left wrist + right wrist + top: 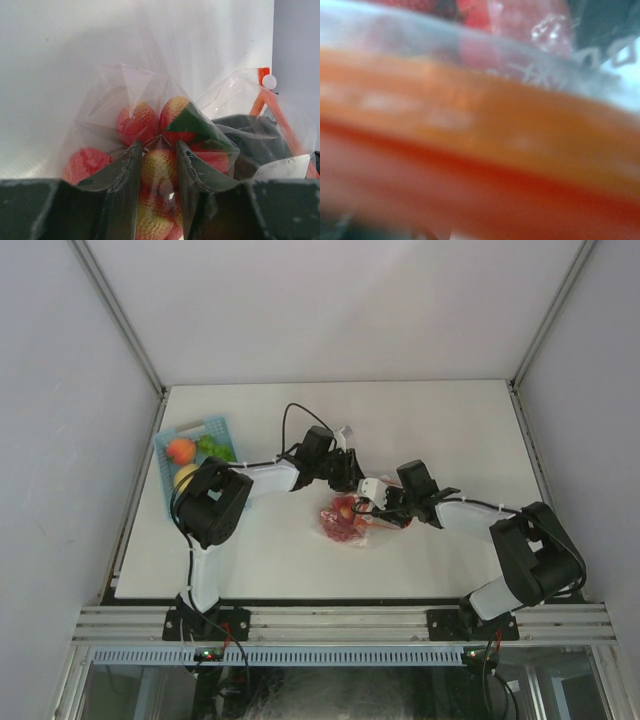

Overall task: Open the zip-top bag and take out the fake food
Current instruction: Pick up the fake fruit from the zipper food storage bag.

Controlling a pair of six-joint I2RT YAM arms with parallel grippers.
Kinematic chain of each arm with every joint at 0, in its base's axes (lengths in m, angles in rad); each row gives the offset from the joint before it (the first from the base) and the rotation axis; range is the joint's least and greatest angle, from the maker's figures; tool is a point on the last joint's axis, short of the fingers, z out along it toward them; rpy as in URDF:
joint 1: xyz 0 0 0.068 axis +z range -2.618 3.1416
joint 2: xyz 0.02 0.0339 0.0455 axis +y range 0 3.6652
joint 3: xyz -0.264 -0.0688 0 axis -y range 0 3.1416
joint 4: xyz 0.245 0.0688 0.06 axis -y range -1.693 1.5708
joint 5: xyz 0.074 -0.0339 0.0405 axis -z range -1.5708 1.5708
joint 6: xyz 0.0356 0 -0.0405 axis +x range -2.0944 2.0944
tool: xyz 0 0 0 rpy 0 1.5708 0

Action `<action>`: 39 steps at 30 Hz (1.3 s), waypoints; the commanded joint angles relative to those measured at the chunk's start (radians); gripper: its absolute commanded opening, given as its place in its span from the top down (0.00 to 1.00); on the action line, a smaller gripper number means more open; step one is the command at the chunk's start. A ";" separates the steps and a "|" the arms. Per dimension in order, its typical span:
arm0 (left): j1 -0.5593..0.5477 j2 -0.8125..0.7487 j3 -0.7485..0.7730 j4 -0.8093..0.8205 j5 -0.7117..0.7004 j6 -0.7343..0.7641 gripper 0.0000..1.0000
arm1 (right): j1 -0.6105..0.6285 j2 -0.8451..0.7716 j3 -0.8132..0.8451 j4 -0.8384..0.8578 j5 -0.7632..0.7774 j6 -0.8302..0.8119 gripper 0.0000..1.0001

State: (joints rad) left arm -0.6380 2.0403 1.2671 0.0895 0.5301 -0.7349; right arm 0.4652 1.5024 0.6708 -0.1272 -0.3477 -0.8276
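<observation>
The zip-top bag (345,522) lies mid-table, clear and crinkled, holding the fake food (342,512), mostly red pieces. In the left wrist view my left gripper (159,145) grips a fold of the bag (125,100), with a yellow-red piece (160,170) inside the film filling the gap between the fingers. From above, the left gripper (352,485) sits at the bag's far side. My right gripper (383,502) is at the bag's right edge. The blurred red-orange zip strip (495,130) fills the right wrist view and hides the fingers. The strip (272,107) rises at the right of the left wrist view.
A light-blue slotted basket (213,428) stands at the back left, holding orange, green and yellow pieces. White walls close in the table on three sides. A white label patch (285,167) shows on the bag near the dark body of the right gripper (250,132).
</observation>
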 commanded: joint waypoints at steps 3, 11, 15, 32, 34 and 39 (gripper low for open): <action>-0.014 -0.027 -0.040 0.030 0.043 -0.024 0.62 | 0.016 0.035 0.017 -0.021 0.007 0.055 0.81; 0.000 -0.103 -0.065 0.040 -0.035 -0.011 0.54 | -0.021 -0.070 0.042 -0.106 -0.044 0.089 1.00; 0.026 -0.188 -0.094 0.055 -0.104 0.006 0.44 | -0.084 -0.183 0.048 -0.179 -0.183 0.086 1.00; 0.070 -0.587 -0.512 0.373 -0.126 0.295 0.19 | -0.221 -0.324 0.047 -0.187 -0.387 0.240 1.00; 0.065 -0.620 -0.582 0.439 -0.081 0.322 0.19 | -0.225 -0.313 0.048 -0.194 -0.397 0.249 1.00; -0.021 -0.735 -0.772 0.563 -0.079 0.578 0.13 | -0.227 -0.297 0.048 -0.196 -0.418 0.288 1.00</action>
State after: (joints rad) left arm -0.5907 1.4101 0.6022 0.4690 0.4107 -0.3912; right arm 0.2413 1.2068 0.6773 -0.3561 -0.6979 -0.5930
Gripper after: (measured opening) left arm 0.833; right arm 0.036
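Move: The right hand has the orange-zipped bag mouth right at its half-open fingertips, with the red fruit in the bag some 12 cm to its left and a couple of centimetres nearer the base. From the left hand, hovering at the bag's far side, that fruit lies about 6 cm back, 2 cm left and 4 cm below; the bag mouth is roughly 11 cm to its right, 6 cm back and 4 cm lower. The right fingers shut on the film at the zipped mouth, pinch it and lift about 8 cm, easing back some 3 cm while the wrist rolls about 20 degrees. The left hand first stays low, then opens wide and swings up and left, away from the bag, tilting up by some 30 degrees, before coming back and down about 5 cm beside it. ##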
